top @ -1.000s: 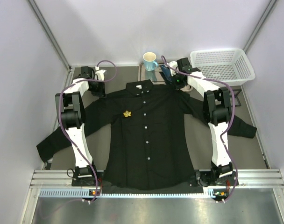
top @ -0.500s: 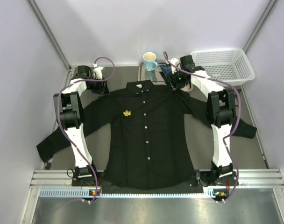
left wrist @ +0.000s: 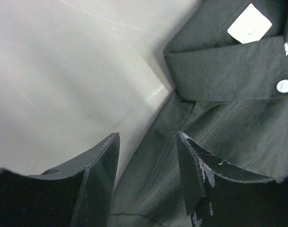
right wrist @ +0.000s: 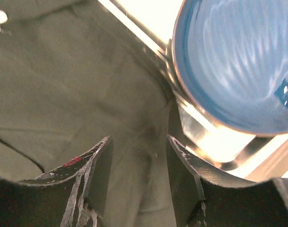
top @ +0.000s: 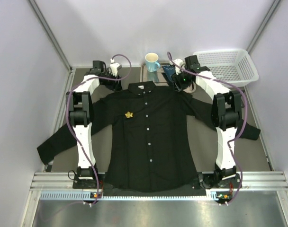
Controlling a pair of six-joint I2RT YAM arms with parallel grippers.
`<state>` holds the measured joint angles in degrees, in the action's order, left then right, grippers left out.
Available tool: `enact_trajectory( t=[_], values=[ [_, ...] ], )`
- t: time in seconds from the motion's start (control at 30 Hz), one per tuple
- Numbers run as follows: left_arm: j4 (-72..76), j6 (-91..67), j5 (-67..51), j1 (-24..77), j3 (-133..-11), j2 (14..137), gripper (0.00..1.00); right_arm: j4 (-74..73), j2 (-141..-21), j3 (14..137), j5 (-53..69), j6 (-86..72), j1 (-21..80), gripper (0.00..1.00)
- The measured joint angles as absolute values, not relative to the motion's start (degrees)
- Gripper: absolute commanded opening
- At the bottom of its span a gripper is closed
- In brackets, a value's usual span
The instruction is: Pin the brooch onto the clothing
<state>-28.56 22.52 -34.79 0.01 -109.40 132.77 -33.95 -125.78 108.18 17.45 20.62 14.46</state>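
The black shirt (top: 148, 137) lies flat on the table, collar at the far side, white buttons down its front. The golden leaf brooch (top: 129, 115) sits on its left chest. My left gripper (top: 119, 84) is open over the shirt's left shoulder seam (left wrist: 156, 170), next to the collar (left wrist: 229, 66) with its white label. My right gripper (top: 178, 86) is open over the shirt's right shoulder (right wrist: 87, 94), beside a blue dish (right wrist: 238, 61). Both grippers hold nothing. The brooch is out of both wrist views.
A blue and white mug (top: 152, 62) stands at the far middle. A white plastic basket (top: 224, 66) stands at the far right. The blue dish (top: 168, 72) lies on a metal edge by the right gripper. Both sleeves spread out to the sides.
My left gripper has moved right, from the far left corner to the shirt's left shoulder by the collar. The right gripper has hardly moved. The brooch has stayed put.
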Motion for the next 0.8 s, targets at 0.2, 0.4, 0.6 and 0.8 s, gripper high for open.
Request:
enact_trajectory(
  t=[0.2, 0.4, 0.6, 0.8],
  values=[
    [-30.41, 25.91, -31.75, 2.59, -110.32, 135.31, 0.48, -36.97, -118.15, 98.54, 16.56, 21.54, 11.75, 0.46],
    [-31.70, 27.92, -30.55, 3.49, -111.55, 135.94, 0.33, -39.75, -105.71, 88.51, 12.53, 23.90, 7.33, 0.35],
    [-32.40, 28.84, -30.37, 3.46, -112.73, 136.59, 0.08, -40.03, -101.23, 81.87, 5.93, 27.62, 4.62, 0.23],
    [-34.44, 28.38, -30.59, 3.46, -115.18, 137.93, 0.00, -40.86, -103.81, 77.17, 2.44, 30.33, 2.35, 0.21]
  ],
)
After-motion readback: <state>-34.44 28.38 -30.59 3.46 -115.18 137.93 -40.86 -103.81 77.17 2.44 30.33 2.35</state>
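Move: My left hand is just above the clothing's shoulder edge, which lies about 4 cm lower and 2 cm to the right. The collar's middle is some 12 cm to this hand's right, level with it, and the brooch is about 15 cm back and 6 cm right. For my right hand, the upper part of the right sleeve lies roughly 14 cm back, 18 cm right and 5 cm below. The blue dish is 10 cm ahead and 2 cm left, the black box 6 cm back and 31 cm right. With my left hand I dip about 3 cm and ease 2 cm right onto the shoulder edge beside the collar, then stay there and shut the fingers fully to pinch it. Meanwhile I sweep my right hand some 20 cm right and back from the shoulder area towards the upper right sleeve, in an arc that rises and then sinks, swinging the fingers more steeply down and narrowing them without shutting. ##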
